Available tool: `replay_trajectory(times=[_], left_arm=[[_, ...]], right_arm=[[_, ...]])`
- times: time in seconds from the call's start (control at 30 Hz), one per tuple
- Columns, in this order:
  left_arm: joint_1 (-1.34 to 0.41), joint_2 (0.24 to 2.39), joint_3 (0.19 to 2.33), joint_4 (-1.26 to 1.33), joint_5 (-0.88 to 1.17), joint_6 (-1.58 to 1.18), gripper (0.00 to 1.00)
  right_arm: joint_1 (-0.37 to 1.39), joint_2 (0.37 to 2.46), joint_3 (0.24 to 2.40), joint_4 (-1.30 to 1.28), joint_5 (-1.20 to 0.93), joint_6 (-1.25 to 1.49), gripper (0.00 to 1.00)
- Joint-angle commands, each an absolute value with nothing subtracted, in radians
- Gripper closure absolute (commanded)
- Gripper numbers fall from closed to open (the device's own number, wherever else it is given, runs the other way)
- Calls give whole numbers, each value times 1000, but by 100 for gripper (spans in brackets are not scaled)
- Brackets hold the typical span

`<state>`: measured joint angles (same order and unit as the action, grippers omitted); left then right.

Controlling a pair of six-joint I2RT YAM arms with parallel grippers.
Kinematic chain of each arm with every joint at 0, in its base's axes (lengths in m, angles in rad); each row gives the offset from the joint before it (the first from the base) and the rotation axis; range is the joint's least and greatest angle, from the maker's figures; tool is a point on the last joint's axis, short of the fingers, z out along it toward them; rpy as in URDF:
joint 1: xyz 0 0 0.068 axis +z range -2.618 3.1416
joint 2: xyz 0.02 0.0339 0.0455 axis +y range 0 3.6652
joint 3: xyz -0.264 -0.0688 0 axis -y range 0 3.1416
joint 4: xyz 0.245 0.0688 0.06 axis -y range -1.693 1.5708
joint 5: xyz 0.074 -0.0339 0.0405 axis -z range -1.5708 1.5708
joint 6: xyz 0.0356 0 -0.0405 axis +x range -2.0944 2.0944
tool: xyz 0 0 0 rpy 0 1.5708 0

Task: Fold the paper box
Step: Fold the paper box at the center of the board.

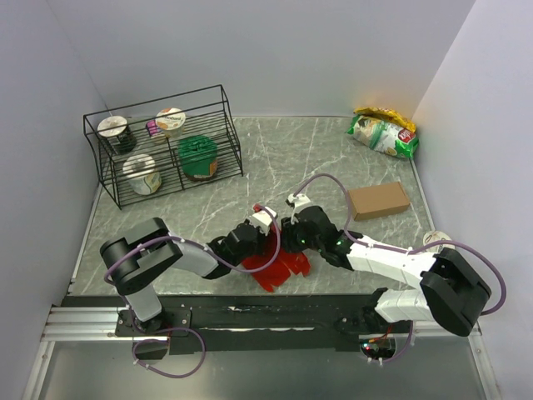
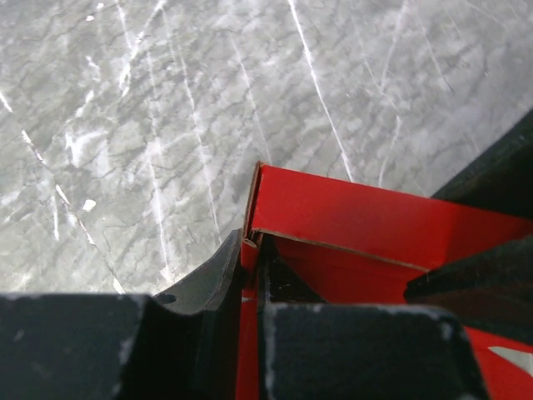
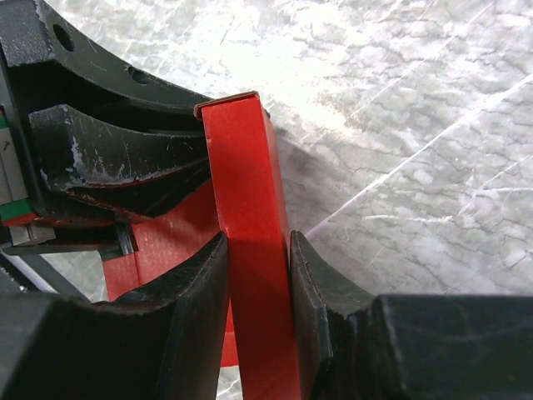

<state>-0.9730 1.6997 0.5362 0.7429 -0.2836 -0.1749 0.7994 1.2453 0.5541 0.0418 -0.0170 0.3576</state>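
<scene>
The paper box is a bright red creased card sheet lying at the table's near middle, with one wall raised. In the left wrist view my left gripper is shut on a thin upright red wall of the paper box at its corner. My right gripper is shut on a folded upright strip of the paper box, with a finger pressed against each side. From above, the left gripper and right gripper meet over the sheet's far edge. The left fingers show just beside the strip.
A black wire basket with several cups stands at the back left. A plain brown cardboard box lies right of centre, and a green and yellow snack bag sits in the back right corner. A small cup is by the right wall.
</scene>
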Motion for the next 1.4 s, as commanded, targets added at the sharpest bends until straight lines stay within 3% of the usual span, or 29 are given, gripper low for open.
replay_trajectory(times=[0.0,0.23,0.53,0.67,0.7,0.87,0.93,1.2,1.37], left_arm=[[-937,1723,555,670,-584,-227,99],[-946,1726,566,661,-719,-285,99],[-989,1776,577,732,-594,-298,98],[-997,1758,571,710,-603,-325,79],[-997,1747,563,712,-603,-324,70],[-997,1704,537,672,-578,-330,54],[-997,1687,519,664,-562,-330,42],[-997,1533,431,683,-480,-325,17],[-950,1413,390,680,-347,-357,9]], right_arm=[[805,1235,558,-80,40,365,69],[810,1241,557,-66,38,379,69],[813,1262,558,-58,41,377,69],[813,1267,561,-66,57,382,69],[813,1264,561,-69,61,382,69],[813,1262,580,-90,80,348,69],[813,1264,586,-100,89,333,69],[813,1256,604,-124,120,301,69],[815,1252,617,-132,126,268,69]])
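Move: The left fingers already pinch the far-left corner of the red paper box's standing wall. From there the box's middle lies some 8 cm back, 4 cm right and 2 cm lower, and the brown carton about 31 cm right and 7 cm farther out. The right hand already grips that same wall; from it the pinched corner lies roughly 3 cm ahead and 5 cm left, the box's middle about 5 cm back and 3 cm left. Keep both pinches and ease the box wall slightly forward and up, then back down. Then open the left gripper wide, let go of the corner and draw the left hand about 5 cm to the left, slightly back, sinking a touch before it rises over the box's side flaps. Keep the right fingers closed on the wall, drifting about 1.5 cm right. ##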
